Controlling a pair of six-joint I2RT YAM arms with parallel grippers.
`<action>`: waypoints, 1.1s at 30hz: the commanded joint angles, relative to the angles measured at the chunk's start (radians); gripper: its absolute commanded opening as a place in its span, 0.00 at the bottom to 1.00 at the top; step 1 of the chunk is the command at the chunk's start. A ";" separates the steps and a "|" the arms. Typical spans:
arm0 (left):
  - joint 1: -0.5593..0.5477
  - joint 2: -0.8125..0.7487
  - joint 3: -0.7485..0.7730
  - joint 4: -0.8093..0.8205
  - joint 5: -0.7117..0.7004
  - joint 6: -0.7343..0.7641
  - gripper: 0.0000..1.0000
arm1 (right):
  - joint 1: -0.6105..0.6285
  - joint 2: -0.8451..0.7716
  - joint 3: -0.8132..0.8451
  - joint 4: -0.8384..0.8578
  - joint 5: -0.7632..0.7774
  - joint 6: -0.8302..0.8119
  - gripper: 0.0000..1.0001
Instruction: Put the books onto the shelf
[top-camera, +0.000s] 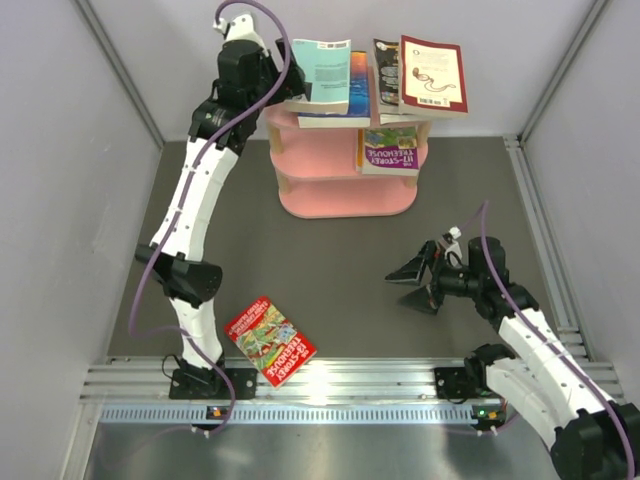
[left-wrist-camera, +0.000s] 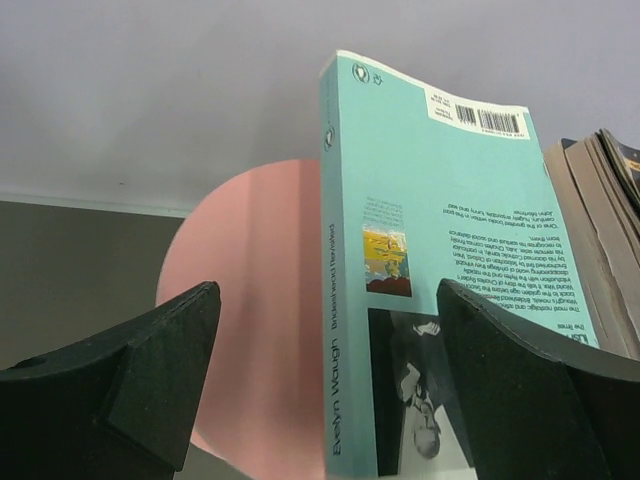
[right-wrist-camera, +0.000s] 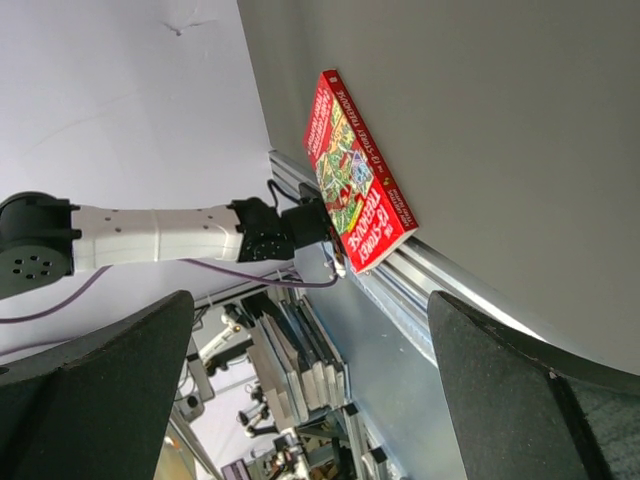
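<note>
The pink shelf (top-camera: 345, 190) stands at the back of the mat. On its top board lie a light teal book (top-camera: 324, 72), an orange-and-blue one (top-camera: 357, 88), a dark one (top-camera: 386, 66) and a maroon-and-cream one (top-camera: 433, 75). A purple-green Treehouse book (top-camera: 390, 150) rests on the middle tier. A red Treehouse book (top-camera: 270, 340) lies flat near the front rail. My left gripper (top-camera: 296, 96) is open at the teal book's left edge. In the left wrist view the teal book (left-wrist-camera: 430, 240) lies on the orange-and-blue one, its spine inside the open left gripper (left-wrist-camera: 330, 380). My right gripper (top-camera: 408, 285) hangs open and empty over the mat. In the right wrist view it (right-wrist-camera: 310, 400) faces the red book (right-wrist-camera: 355, 175).
Grey walls close in the mat on the left, right and back. A ridged metal rail (top-camera: 330, 385) runs along the front edge, with both arm bases bolted to it. Other book spines (left-wrist-camera: 600, 230) stack right of the teal book.
</note>
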 joint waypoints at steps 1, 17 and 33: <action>-0.014 0.024 0.042 0.078 0.011 -0.004 0.94 | -0.017 0.007 -0.002 0.028 -0.010 -0.005 1.00; -0.059 0.092 0.045 0.127 0.071 -0.056 0.91 | -0.026 0.059 0.004 0.066 0.001 -0.011 1.00; -0.121 0.069 0.041 0.118 -0.001 -0.056 0.92 | -0.023 0.047 -0.021 0.097 -0.004 0.015 1.00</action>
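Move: The teal book lies on top of the shelf, its middle about 4 cm ahead of the open left hand, 6 cm to its right and 4 cm below; its spine is nearly under the gap between the fingers. The blue book sticks out beneath it, centred some 9 cm right of the hand, 2 cm ahead and 6 cm down. The black book's middle is about 22 cm right and 4 cm ahead, 4 cm down. From the right hand the teal book is roughly 38 cm ahead, 18 cm left and 24 cm above. The teal book is pushed along by its spine: the wide-open left hand dips about 2 cm with a small nudge forward, then sweeps some 7 cm to the right across the shelf top, towards the black book, until its left finger bears on the spine. The right finger passes over the cover; the hand turns a few degrees clockwise and the fingers never close. ##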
